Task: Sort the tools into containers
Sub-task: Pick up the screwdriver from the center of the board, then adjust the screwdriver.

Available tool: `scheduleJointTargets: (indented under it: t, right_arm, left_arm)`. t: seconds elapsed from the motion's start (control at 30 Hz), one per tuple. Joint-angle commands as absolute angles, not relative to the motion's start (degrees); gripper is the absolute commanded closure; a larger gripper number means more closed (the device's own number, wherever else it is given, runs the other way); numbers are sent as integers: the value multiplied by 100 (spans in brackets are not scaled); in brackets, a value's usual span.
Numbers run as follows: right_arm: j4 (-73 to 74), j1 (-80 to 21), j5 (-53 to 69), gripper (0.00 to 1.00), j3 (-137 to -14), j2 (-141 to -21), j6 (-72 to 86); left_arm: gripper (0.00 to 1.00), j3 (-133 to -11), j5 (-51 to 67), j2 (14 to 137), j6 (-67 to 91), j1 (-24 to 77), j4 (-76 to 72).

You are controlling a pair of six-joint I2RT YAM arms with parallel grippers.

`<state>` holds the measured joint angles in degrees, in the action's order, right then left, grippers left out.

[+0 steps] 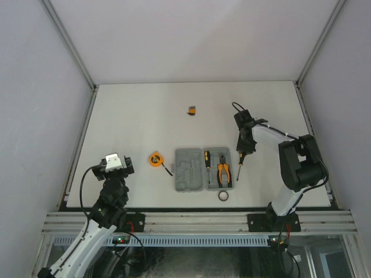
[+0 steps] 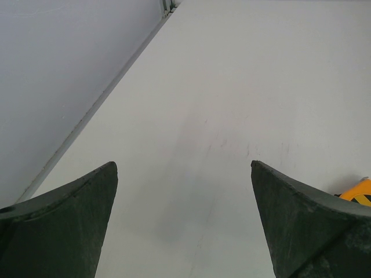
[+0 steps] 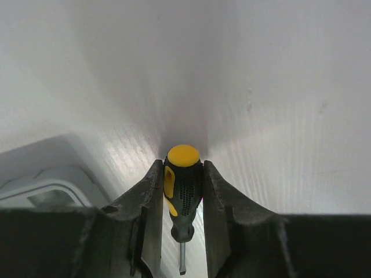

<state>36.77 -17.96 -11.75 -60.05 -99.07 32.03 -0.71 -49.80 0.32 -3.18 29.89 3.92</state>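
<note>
The grey case (image 1: 186, 169) lies open near the table's front middle, with one black-and-orange screwdriver (image 1: 206, 160) and the orange-handled pliers (image 1: 224, 172) in its recesses. Just right of the case lies a second screwdriver (image 1: 239, 163), and my right gripper (image 1: 241, 152) is down over it. In the right wrist view the fingers press both sides of that screwdriver's handle (image 3: 184, 185), so the right gripper (image 3: 182, 166) is shut on it. The round orange tape measure (image 1: 155, 159) lies left of the case. My left gripper (image 1: 116, 162) (image 2: 183, 164) stands open over bare table.
A small black ring (image 1: 224, 196) lies in front of the case. A tiny orange-black block (image 1: 192, 109) sits farther back in the middle. A corner of the case (image 3: 46, 174) shows left of the right fingers. The tape measure's edge (image 2: 359, 191) peeks past the left gripper's right finger.
</note>
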Motion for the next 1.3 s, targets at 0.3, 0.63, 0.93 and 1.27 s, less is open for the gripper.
scheduleJointTargets:
  t: [0.3, 0.63, 0.93, 1.27]
  right_arm:
    - [3844, -1801, -1449, 94, -5794, -8840, 3045]
    - [3753, -1632, -977, 95, -5766, -8593, 2943]
    - [3586, -1530, -267, 95, -5766, -7570, 3232]
    - [2284, -1808, 844, 96, -5090, -6420, 4419]
  left_arm:
    - [0, -357, -4728, 67, -436, 3005, 274]
    - [0, -1822, -4310, 775, 1397, 3006, 314]
    - [0, -2353, -3342, 551, 1774, 3006, 520]
    - [0, -4268, -2592, 2214, 2519, 3001, 1811]
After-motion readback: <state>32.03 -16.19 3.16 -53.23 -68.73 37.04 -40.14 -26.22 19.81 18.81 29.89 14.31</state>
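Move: The right hand already has the screwdriver's handle pinched low over the board, its shaft pointing back. The open case's right half lies about 9 cm left of this hand and 5 cm back, the pliers in it some 8 cm left and 8 back. The tape ring is about 8 cm left, 16 back. From the left hand the tape measure lies roughly 16 cm right, 6 ahead, 12 below; the case's right half about 42 right, 2 ahead. Still gripping the screwdriver, the right hand lifts some 13 cm and tilts; the open left rises about 20 cm. ##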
